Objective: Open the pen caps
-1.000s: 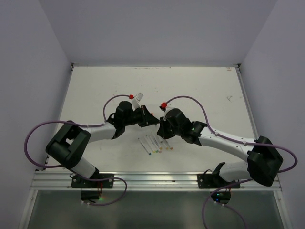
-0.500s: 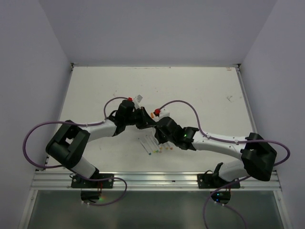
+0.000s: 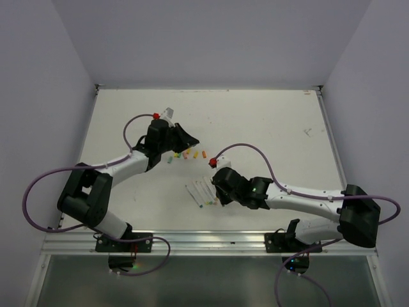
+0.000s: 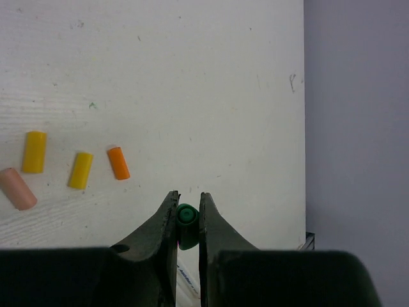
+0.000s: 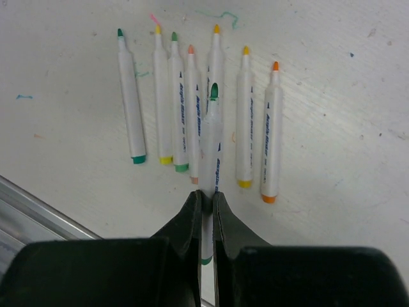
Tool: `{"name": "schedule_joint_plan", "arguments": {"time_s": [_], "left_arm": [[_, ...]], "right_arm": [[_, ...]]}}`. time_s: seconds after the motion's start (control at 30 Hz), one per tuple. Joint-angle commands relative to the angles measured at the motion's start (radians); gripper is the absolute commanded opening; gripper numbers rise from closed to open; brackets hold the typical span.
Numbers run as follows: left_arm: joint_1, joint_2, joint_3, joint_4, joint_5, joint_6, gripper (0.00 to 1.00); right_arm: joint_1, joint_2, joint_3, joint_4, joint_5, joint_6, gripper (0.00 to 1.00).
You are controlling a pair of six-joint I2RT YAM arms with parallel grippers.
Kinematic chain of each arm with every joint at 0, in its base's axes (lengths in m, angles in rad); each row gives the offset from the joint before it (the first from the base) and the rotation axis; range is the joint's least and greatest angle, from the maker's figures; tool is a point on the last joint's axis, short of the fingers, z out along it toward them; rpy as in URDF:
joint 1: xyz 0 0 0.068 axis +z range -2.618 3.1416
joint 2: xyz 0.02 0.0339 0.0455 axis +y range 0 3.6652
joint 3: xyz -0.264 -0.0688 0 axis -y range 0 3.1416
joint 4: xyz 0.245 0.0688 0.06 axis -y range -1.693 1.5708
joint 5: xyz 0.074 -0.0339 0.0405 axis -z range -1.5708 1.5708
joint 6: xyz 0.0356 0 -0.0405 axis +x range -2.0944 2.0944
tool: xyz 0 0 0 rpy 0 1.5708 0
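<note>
My left gripper (image 4: 188,195) is shut on a green pen cap (image 4: 186,216), which stands end-on between the fingers above the white table. In the top view the left gripper (image 3: 190,142) hangs at mid-table, left of centre. Loose pen caps lie below it: three yellow, two green, one orange (image 4: 118,163), one pink (image 4: 18,188). My right gripper (image 5: 206,193) is shut on a white-barrelled pen (image 5: 212,134) whose bare green tip points away, just over a row of several uncapped pens (image 5: 131,96). From above, the right gripper (image 3: 216,190) sits by that row (image 3: 201,193).
Red plugs (image 3: 155,116) (image 3: 212,161) with purple cables ride on both wrists. The aluminium rail (image 5: 38,204) runs along the table's near edge, close to the pens. A grey wall (image 4: 358,128) rises at the table's right edge.
The two grippers have pulled apart. The left one swung left and back with the green cap, and the right one came down toward the row of pens with the barrel.
</note>
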Motion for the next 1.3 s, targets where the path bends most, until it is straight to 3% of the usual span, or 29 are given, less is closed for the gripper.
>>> {"name": "schedule_joint_plan", "arguments": {"time_s": [0.0, 0.17, 0.33, 0.53, 0.73, 1.1, 1.27], "left_arm": [[-0.005, -0.021, 0.045, 0.009, -0.021, 0.06, 0.0], [-0.034, 0.063, 0.152, -0.069, -0.012, 0.131, 0.0], [-0.102, 0.16, 0.269, -0.169, -0.095, 0.183, 0.0], [-0.151, 0.279, 0.375, -0.235, -0.15, 0.204, 0.0], [-0.182, 0.361, 0.432, -0.239, -0.182, 0.211, 0.0], [-0.202, 0.463, 0.495, -0.354, -0.265, 0.243, 0.0], [-0.212, 0.471, 0.482, -0.379, -0.297, 0.243, 0.12]], "right_arm": [[-0.006, -0.039, 0.015, -0.07, 0.104, 0.02, 0.0], [-0.147, 0.018, 0.03, -0.096, 0.078, -0.029, 0.0], [-0.249, 0.037, 0.006, -0.063, 0.063, -0.079, 0.0], [-0.279, 0.055, -0.006, -0.029, 0.03, -0.123, 0.0], [-0.345, 0.067, -0.028, 0.003, 0.02, -0.068, 0.0], [-0.356, -0.028, -0.085, 0.037, 0.004, -0.037, 0.0], [-0.356, -0.054, -0.098, 0.023, 0.011, -0.039, 0.02]]}}
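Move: The uncapped green pen, already in the right fingers, is bound for bare table about 11 cm ahead and 7 cm right of that hand, 7 cm below. The orange pen lies 8 cm ahead and 2 cm right, the yellow pen 8 cm ahead and 1 cm left. The left hand's green cap is headed for a spot 3 cm ahead, 8 cm right and 12 cm down; the orange cap is 3 cm ahead, 5 cm right, the yellow cap 3 cm ahead, 1 cm right. The green pen is carried right and forward past the orange pen, about 12 cm, sinking some 3 cm as the wrist turns roughly 20 degrees clockwise; the right fingers come off it, close empty, and rise slightly. The green cap stays pinched in the left fingers, which edge forward and up, then swing right and sink 10 cm towards the table beside the orange cap, tilting more steeply down. ##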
